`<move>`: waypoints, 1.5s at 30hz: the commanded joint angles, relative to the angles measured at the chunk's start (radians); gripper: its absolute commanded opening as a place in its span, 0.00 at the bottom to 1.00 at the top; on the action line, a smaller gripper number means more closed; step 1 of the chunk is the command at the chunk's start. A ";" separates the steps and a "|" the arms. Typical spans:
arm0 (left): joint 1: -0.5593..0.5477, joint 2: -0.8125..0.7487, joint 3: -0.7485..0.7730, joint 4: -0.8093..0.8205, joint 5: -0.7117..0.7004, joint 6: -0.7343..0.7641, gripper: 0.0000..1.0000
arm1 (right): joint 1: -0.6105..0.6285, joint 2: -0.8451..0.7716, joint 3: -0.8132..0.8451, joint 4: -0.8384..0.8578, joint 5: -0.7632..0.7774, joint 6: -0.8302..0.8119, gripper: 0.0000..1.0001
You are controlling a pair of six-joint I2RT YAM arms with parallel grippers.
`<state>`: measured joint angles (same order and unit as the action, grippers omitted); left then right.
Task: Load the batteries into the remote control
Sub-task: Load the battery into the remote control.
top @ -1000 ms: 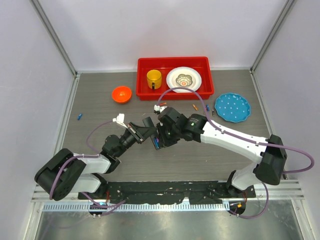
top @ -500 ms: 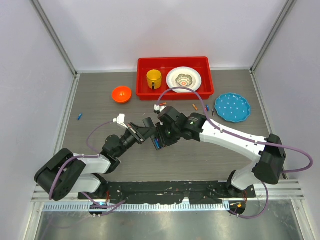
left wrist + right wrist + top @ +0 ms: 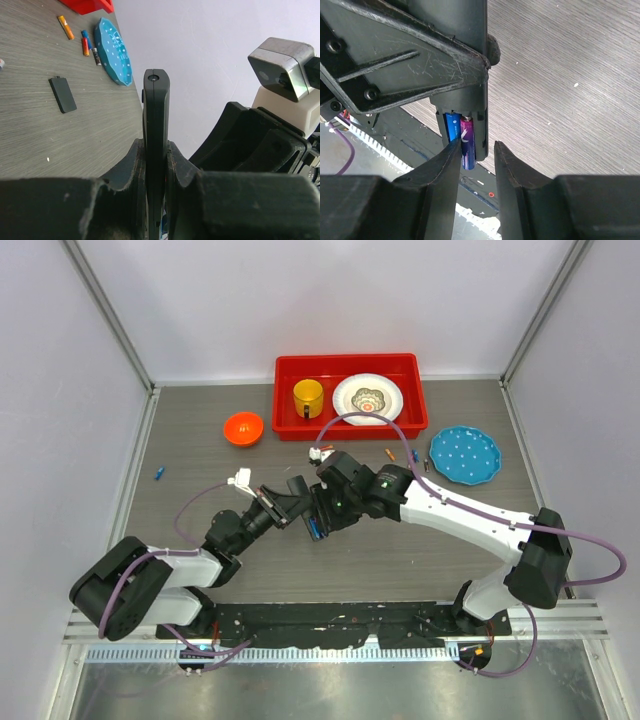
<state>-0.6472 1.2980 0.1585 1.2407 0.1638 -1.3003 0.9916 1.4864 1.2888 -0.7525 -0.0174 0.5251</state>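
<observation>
My left gripper point(image 3: 156, 152) is shut on the remote control point(image 3: 156, 115), which stands edge-on above the table. In the right wrist view the remote's open compartment holds a blue battery point(image 3: 452, 128) and a purple battery point(image 3: 468, 142); the purple one sticks out past the lower end. My right gripper point(image 3: 476, 152) is open just below that end, its left finger beside the purple battery and nothing between the jaws. From above, both grippers meet mid-table around the remote point(image 3: 300, 498), right gripper point(image 3: 322, 512) against it. Loose batteries point(image 3: 390, 453) lie near the blue plate.
The black battery cover point(image 3: 62, 94) lies flat on the table. A blue plate point(image 3: 465, 454) sits at the right, an orange bowl point(image 3: 243, 427) at the left. The red bin point(image 3: 285, 390) holds a yellow mug and a white plate. One blue battery point(image 3: 159, 474) lies far left.
My right gripper has opened; the purple battery stays in the remote's compartment. The left gripper and the remote have barely moved.
</observation>
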 commanded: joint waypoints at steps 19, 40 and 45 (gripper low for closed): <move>-0.012 0.030 0.027 0.306 0.022 -0.019 0.00 | -0.014 -0.054 0.113 0.030 -0.013 0.023 0.48; 0.009 0.173 0.162 0.306 0.178 -0.254 0.00 | -0.165 -0.601 -0.558 0.683 -0.068 0.154 0.73; 0.009 0.195 0.182 0.306 0.206 -0.269 0.00 | -0.218 -0.611 -0.637 0.795 -0.202 0.219 0.74</move>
<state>-0.6411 1.4818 0.2970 1.2892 0.3260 -1.5429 0.8013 0.8852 0.6895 -0.1413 -0.0776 0.6735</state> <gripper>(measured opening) 0.179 0.739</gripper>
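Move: The right hand's parted fingertips hover just off the remote's battery bay: the purple battery lies about 2 cm to their left and 2 cm below, level fore and aft. On the table some 16 cm below that hand, the green battery lies roughly 6 cm ahead and straight in line sideways, the orange battery about 13 cm left and 1 cm ahead. From the left hand, which grips the remote, the purple battery is about 5 cm back, 3 cm right and 1 cm lower. Upward at first, slowly and then quickly, the right hand backs off from the purple battery, then swings right and sinks a little, ending about 5 cm higher and 6 cm to the right. Its fingers spread wide and roll some 30 degrees from pointing down to pointing more left at the bay. The left hand keeps its grip and late on carries the remote about 3 cm right, tipping and turning it clockwise roughly 10 degrees. ##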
